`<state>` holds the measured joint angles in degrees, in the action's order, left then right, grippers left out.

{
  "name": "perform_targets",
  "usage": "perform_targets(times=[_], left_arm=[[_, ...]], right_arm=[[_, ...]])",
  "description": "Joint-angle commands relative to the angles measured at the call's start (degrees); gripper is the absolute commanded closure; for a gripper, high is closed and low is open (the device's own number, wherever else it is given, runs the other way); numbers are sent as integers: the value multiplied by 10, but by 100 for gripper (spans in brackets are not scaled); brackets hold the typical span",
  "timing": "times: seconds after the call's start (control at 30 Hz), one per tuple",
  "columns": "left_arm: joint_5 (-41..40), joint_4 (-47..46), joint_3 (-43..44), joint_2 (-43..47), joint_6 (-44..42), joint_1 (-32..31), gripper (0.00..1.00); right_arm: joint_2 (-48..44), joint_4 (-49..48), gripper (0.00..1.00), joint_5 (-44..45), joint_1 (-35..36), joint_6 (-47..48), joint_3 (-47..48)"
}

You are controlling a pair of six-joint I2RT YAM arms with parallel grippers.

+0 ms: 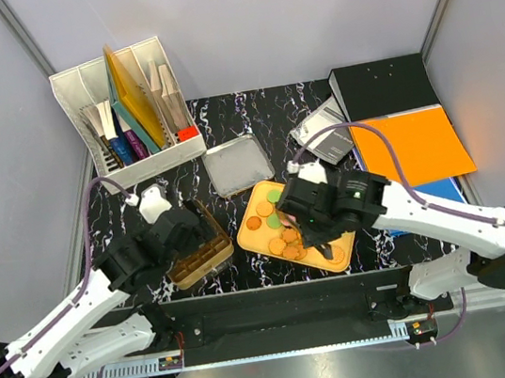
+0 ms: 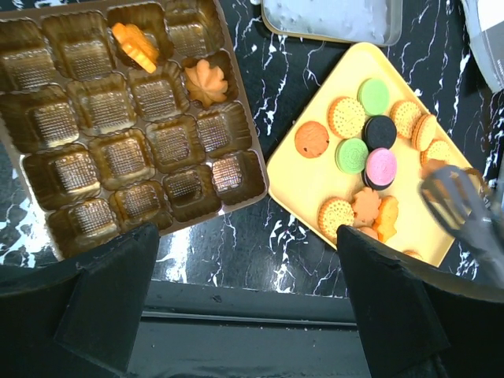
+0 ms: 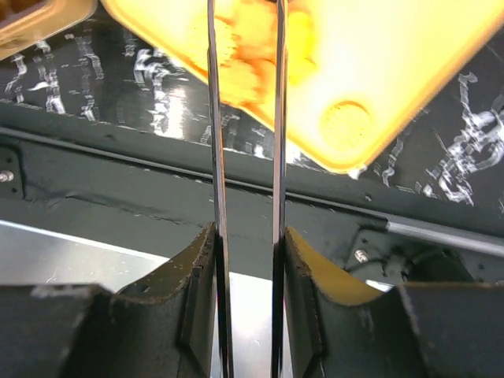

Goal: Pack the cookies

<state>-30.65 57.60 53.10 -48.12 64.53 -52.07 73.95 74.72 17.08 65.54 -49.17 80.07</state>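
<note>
The cookies (image 2: 366,150) lie on a yellow tray (image 1: 340,254), mostly tan discs with green, pink and dark ones. A brown compartment tray (image 2: 71,173) sits to its left and holds two orange cookies (image 2: 206,81) in its far cells. My left gripper (image 2: 248,244) hangs open over the brown compartment tray. My right gripper (image 3: 246,236) is shut on metal tongs (image 3: 214,118). The tong blades reach over the yellow tray (image 3: 394,71) on either side of a blurred orange cookie (image 3: 244,55). I cannot tell whether the blades touch it.
A white file organizer (image 1: 126,108) stands at the back left. A grey metal lid (image 1: 238,165) lies behind the yellow tray. A silver packet (image 1: 325,135), a black binder (image 1: 384,84) and an orange folder (image 1: 413,146) sit at the back right.
</note>
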Motion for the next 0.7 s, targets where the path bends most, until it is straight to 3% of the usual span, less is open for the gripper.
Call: perform_targets(times=[0.0,0.27,0.67], left_arm=[[-35,21,34,16,4,6,1],[-50,61,45,50,17,13,1],[-66,98,36,89,33,13,1]], right_arm=[[61,-85,75,-20,20,65,64],[177,-167,75,-75,40,143,177],[266,-228,75,-156,42,170,217]])
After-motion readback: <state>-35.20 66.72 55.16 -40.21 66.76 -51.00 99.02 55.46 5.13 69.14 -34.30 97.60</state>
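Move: The brown cookie box, where the tongs are heading, has its middle about 26 cm left of the right hand, 7 cm ahead and some 13 cm below. The flower cookie already in it lies about 24 cm left and 11 cm ahead of that hand; the yellow tray's middle is roughly 3 cm left and 6 cm ahead. From the left hand, the box's middle is about 4 cm ahead, 4 cm left and 12 cm below. The tongs, with an orange cookie still pinched in their tips, are carried quickly some 17 cm left, off the yellow tray and across to the brown box, nearly level and swinging about 20 degrees counter-clockwise; the right hand keeps its grip on them. The open, empty left hand makes room, drawing about 4 cm left and 2 cm up. ##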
